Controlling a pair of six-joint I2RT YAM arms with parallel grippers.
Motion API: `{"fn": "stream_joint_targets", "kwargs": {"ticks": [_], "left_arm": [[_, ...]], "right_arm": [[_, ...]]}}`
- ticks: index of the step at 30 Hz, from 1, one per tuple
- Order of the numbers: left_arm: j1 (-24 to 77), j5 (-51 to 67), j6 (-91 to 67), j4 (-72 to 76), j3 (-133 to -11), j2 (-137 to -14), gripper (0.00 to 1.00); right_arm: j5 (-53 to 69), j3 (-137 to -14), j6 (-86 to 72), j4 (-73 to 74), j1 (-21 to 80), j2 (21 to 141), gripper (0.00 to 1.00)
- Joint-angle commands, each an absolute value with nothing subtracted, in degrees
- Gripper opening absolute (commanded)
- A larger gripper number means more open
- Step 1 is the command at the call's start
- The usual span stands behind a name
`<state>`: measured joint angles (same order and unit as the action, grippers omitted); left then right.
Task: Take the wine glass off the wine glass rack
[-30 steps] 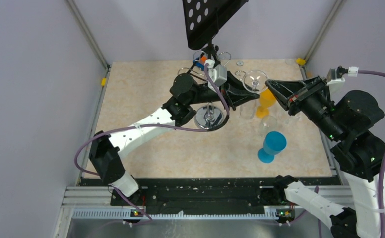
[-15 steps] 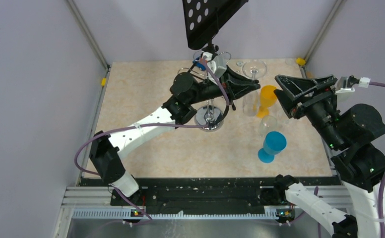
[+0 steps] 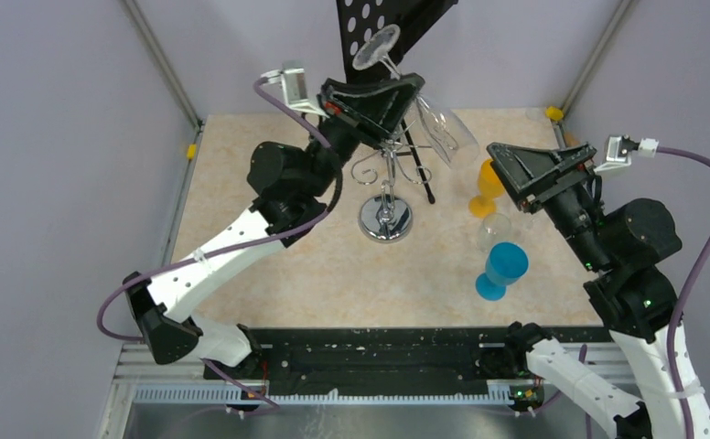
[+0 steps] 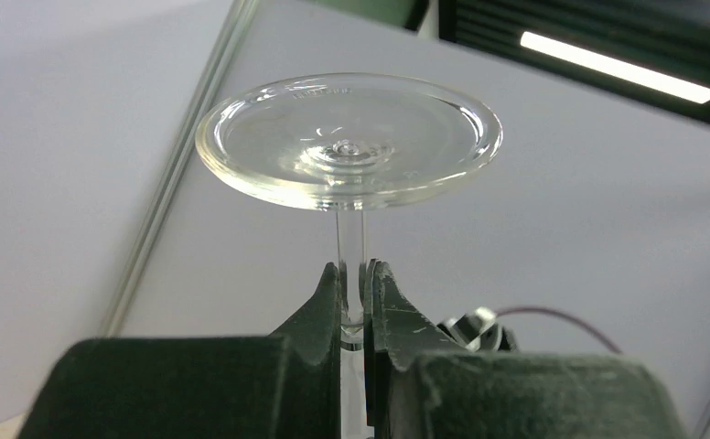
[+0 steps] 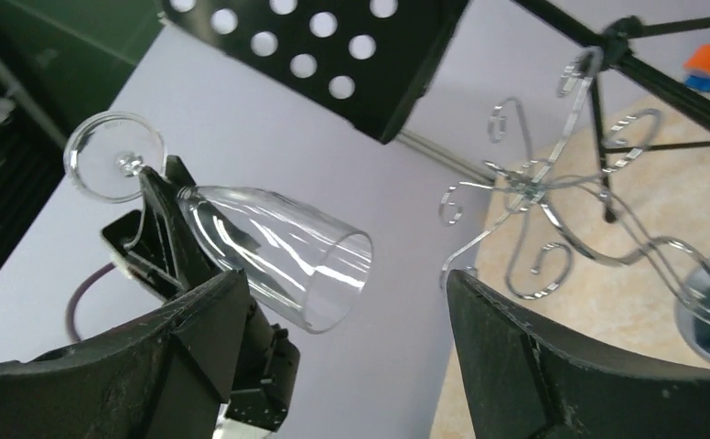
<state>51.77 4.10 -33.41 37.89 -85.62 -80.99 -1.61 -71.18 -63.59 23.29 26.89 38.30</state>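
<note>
My left gripper [image 3: 404, 84] is shut on the stem of a clear wine glass [image 3: 445, 131] and holds it high in the air, above and behind the chrome wire rack [image 3: 390, 172]. The glass is tilted, foot [image 3: 376, 46] up and to the left, bowl down to the right, and is off the rack. In the left wrist view the fingers [image 4: 355, 279] pinch the stem under the round foot [image 4: 349, 137]. My right gripper [image 3: 509, 174] is open and empty to the right of the glass. In the right wrist view the bowl [image 5: 278, 251] lies between its spread fingers [image 5: 344, 302], beside the rack's scrolled arms [image 5: 553, 187].
A black tripod stand with a perforated plate [image 3: 383, 32] stands behind the rack. An orange glass [image 3: 489, 187], a clear glass [image 3: 493, 229] and a blue glass [image 3: 502, 268] stand on the table to the right of the rack's mirrored base [image 3: 386, 219].
My left arm has swung up and back, lifting the wine glass from low beside the rack to high above it and tilting it. My right gripper has shifted a little left.
</note>
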Motion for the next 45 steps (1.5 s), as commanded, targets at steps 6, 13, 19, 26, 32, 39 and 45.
{"fn": "stream_joint_targets", "kwargs": {"ticks": [6,13,19,26,32,39,45], "left_arm": [[52.19,-4.05,-44.4,46.77,-86.77,-77.33,0.0],[52.17,-4.37,-45.39,47.07,-86.92,-77.43,0.0],[52.15,-1.75,-49.61,47.37,-87.2,-77.77,0.0],[52.14,3.0,-48.97,48.21,-87.22,-78.01,0.0],[52.12,8.7,-46.48,48.86,-87.7,-78.33,0.0],[52.12,12.16,-42.4,48.45,-87.11,-76.76,0.3],[52.13,12.65,-37.84,44.02,-85.81,-74.04,0.6]], "right_arm": [[14.99,-67.33,-67.51,-7.98,27.25,41.86,0.69],[19.81,-69.65,-69.07,-15.77,27.25,44.65,0.55],[23.09,-69.96,-71.58,-21.8,27.25,47.16,0.41],[25.27,-69.98,-74.39,-26.29,27.25,49.22,0.3],[25.09,-70.22,-74.44,-25.89,27.25,49.11,0.0],[23.36,-70.65,-71.63,-23.44,27.25,47.91,0.0],[20.0,-72.84,-65.87,-18.05,27.25,46.23,0.0]]}}
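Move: The left hand holds the wine glass by its stem, bowl towards the right hand; the bowl's middle is some 6 cm to the left hand's right, 3 cm back and 4 cm below. From the open right hand, the bowl is about 4 cm ahead, 7 cm left and 5 cm up. The rack stands roughly 12 cm ahead and 15 cm left of the right hand, about 25 cm below; the yellow glass is some 8 cm ahead, 4 cm right and 35 cm below. The right fingers close and pinch the bowl's wall at the rim, after the hand rises about 10 cm while moving some 6 cm left and easing 5 cm back, its fingers tilting up and swinging counter-clockwise about 30 degrees. The left hand, still on the stem, lifts the glass about 5 cm and slightly left, rolls it, drifts back, then opens and lets go of the stem. ##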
